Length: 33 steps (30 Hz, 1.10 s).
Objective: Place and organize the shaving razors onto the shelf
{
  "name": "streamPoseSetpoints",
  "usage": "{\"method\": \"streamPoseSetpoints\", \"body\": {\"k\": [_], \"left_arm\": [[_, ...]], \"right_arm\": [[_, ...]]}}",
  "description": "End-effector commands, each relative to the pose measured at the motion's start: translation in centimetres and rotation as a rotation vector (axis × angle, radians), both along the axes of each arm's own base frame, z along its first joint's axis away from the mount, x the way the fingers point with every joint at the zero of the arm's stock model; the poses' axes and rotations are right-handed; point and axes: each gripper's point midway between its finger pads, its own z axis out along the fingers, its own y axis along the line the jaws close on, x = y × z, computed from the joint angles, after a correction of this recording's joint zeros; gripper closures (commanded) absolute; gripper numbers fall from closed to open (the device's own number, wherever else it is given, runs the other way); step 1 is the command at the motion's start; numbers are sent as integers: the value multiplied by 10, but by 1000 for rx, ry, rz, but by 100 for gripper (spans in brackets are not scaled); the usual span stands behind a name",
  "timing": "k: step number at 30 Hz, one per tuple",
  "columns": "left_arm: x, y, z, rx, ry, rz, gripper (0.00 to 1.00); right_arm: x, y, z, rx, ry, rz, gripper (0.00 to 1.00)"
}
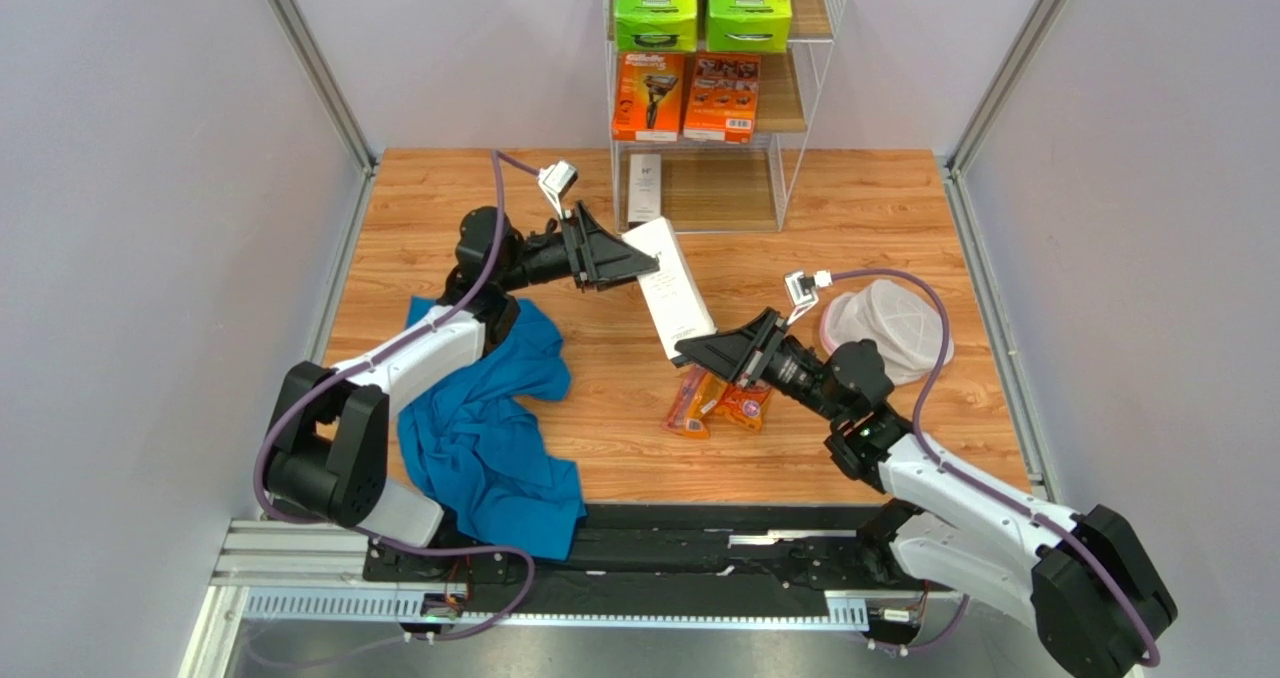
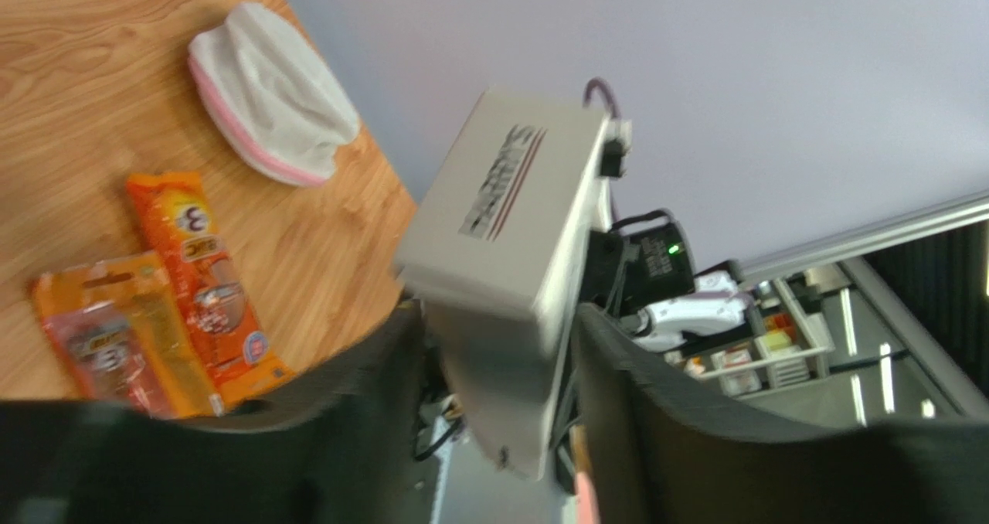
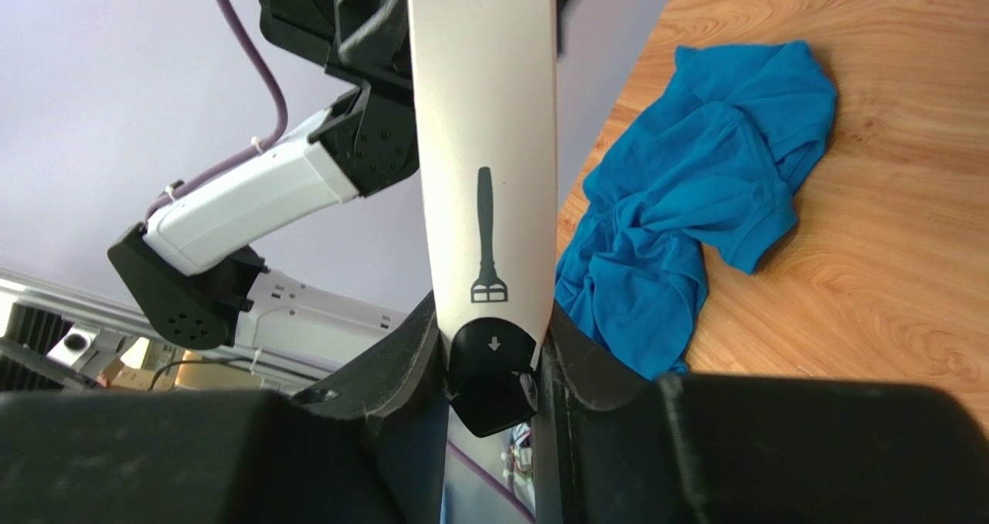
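Observation:
A slim white box (image 1: pixel 669 296) hangs tilted above the table between both grippers. My right gripper (image 1: pixel 699 351) is shut on its lower end; the right wrist view shows the fingers (image 3: pixel 424 344) pressed on both sides of the box (image 3: pixel 482 142). My left gripper (image 1: pixel 639 266) straddles the upper end with its jaws open, and a gap shows beside the box (image 2: pixel 511 234) in the left wrist view. The shelf (image 1: pixel 796 101) at the back holds two black and lime-green boxes (image 1: pixel 657 11), two orange boxes (image 1: pixel 648 96) and another slim white box (image 1: pixel 646 186). Two orange blister packs (image 1: pixel 706 404) lie on the table.
A round white pink-rimmed mesh item (image 1: pixel 887 330) lies right of the right gripper, also in the left wrist view (image 2: pixel 273 95). A crumpled blue cloth (image 1: pixel 489 423) covers the table's near left under the left arm. Grey walls stand on both sides.

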Motion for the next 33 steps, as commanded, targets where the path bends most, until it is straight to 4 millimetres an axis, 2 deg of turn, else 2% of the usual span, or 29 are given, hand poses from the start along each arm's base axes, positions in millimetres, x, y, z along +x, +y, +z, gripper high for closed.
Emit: {"method": "streamPoseSetpoints", "body": {"k": [1,2,3,4,5,6,7,8,9,11,13,15,16,17,19,20,21,23,25,26,27,30,32,33], "left_arm": [[-13,5,-10,87,-64,-6,30],[-13,7,-22,139,-56,2,24],[-14,9,-18,156,-75,14,12],[-11,10,-20,181,-82,37,10],[-12,15,-33,242,-67,46,2],[-12,18,-26,262,-93,66,1],[-7,22,-29,298,-97,112,1],[-9,28,-39,358,-85,124,1],[-10,34,-33,380,-100,154,1],[-9,46,-41,444,-94,205,1],[-12,55,-38,470,-102,241,1],[-22,62,-40,498,-103,243,1],[-24,65,-43,512,-98,250,1],[-30,68,-49,526,-86,245,1],[-38,73,-45,527,-100,255,1],[-44,75,-53,538,-81,251,1],[-50,78,-47,530,-100,259,1],[-61,82,-54,539,-82,254,1],[-71,87,-51,531,-95,258,1],[-77,89,-57,539,-82,251,1],[-83,90,-53,527,-96,254,1],[-95,96,-58,529,-92,253,1],[-102,98,-61,530,-86,248,1],[-105,99,-60,527,-93,250,1]], "right_arm": [[8,-13,27,58,-76,-93,83],[8,-14,27,55,-73,-98,83],[8,-15,25,49,-69,-101,83],[11,-16,23,41,-59,-113,83],[12,-15,16,19,-36,-118,84],[14,-15,13,10,-26,-125,84],[17,-16,11,4,-10,-138,84],[20,-16,3,-18,21,-145,84],[24,-14,-5,-32,47,-147,84],[28,-12,-8,-28,61,-152,84],[36,-9,-19,-45,102,-158,84],[44,-7,-21,-43,110,-163,84],[49,-5,-30,-56,137,-163,84],[56,-5,-26,-47,134,-172,84],[65,-3,-28,-48,147,-172,84],[75,-4,-30,-45,157,-183,84],[81,-3,-30,-44,161,-186,84],[98,-6,-40,-44,192,-206,84],[114,-11,-36,-27,193,-218,84],[124,-10,-45,-26,219,-224,84],[133,-10,-41,-13,217,-229,84],[162,-10,-51,2,251,-237,85],[176,-10,-50,25,246,-237,85],[186,-6,-64,23,285,-238,85]]}}
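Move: The right hand holds the near end of the white razor box, bound for the free place on the bottom shelf, about 40 cm ahead, 1 cm to its right and 21 cm lower. The boxed razor already there is 40 cm ahead and 5 cm left of this hand, equally low; the orange razor packs lie 10 cm ahead, 6 cm right, 24 cm down. From the left hand the free place is roughly 31 cm ahead, 6 cm right and 26 cm down. The left fingers, still around the far end of the white box, spread wide and let go as that hand dips, then draws back and leftward about 9 cm each, its fingertips tipping down some 30 degrees. The right hand keeps its pinch on the near end, hovers briefly, then sinks about 9 cm and swings forward some 15 cm towards the bottom shelf, tipping down about 20 degrees and turning clockwise so the box points more straight ahead. ##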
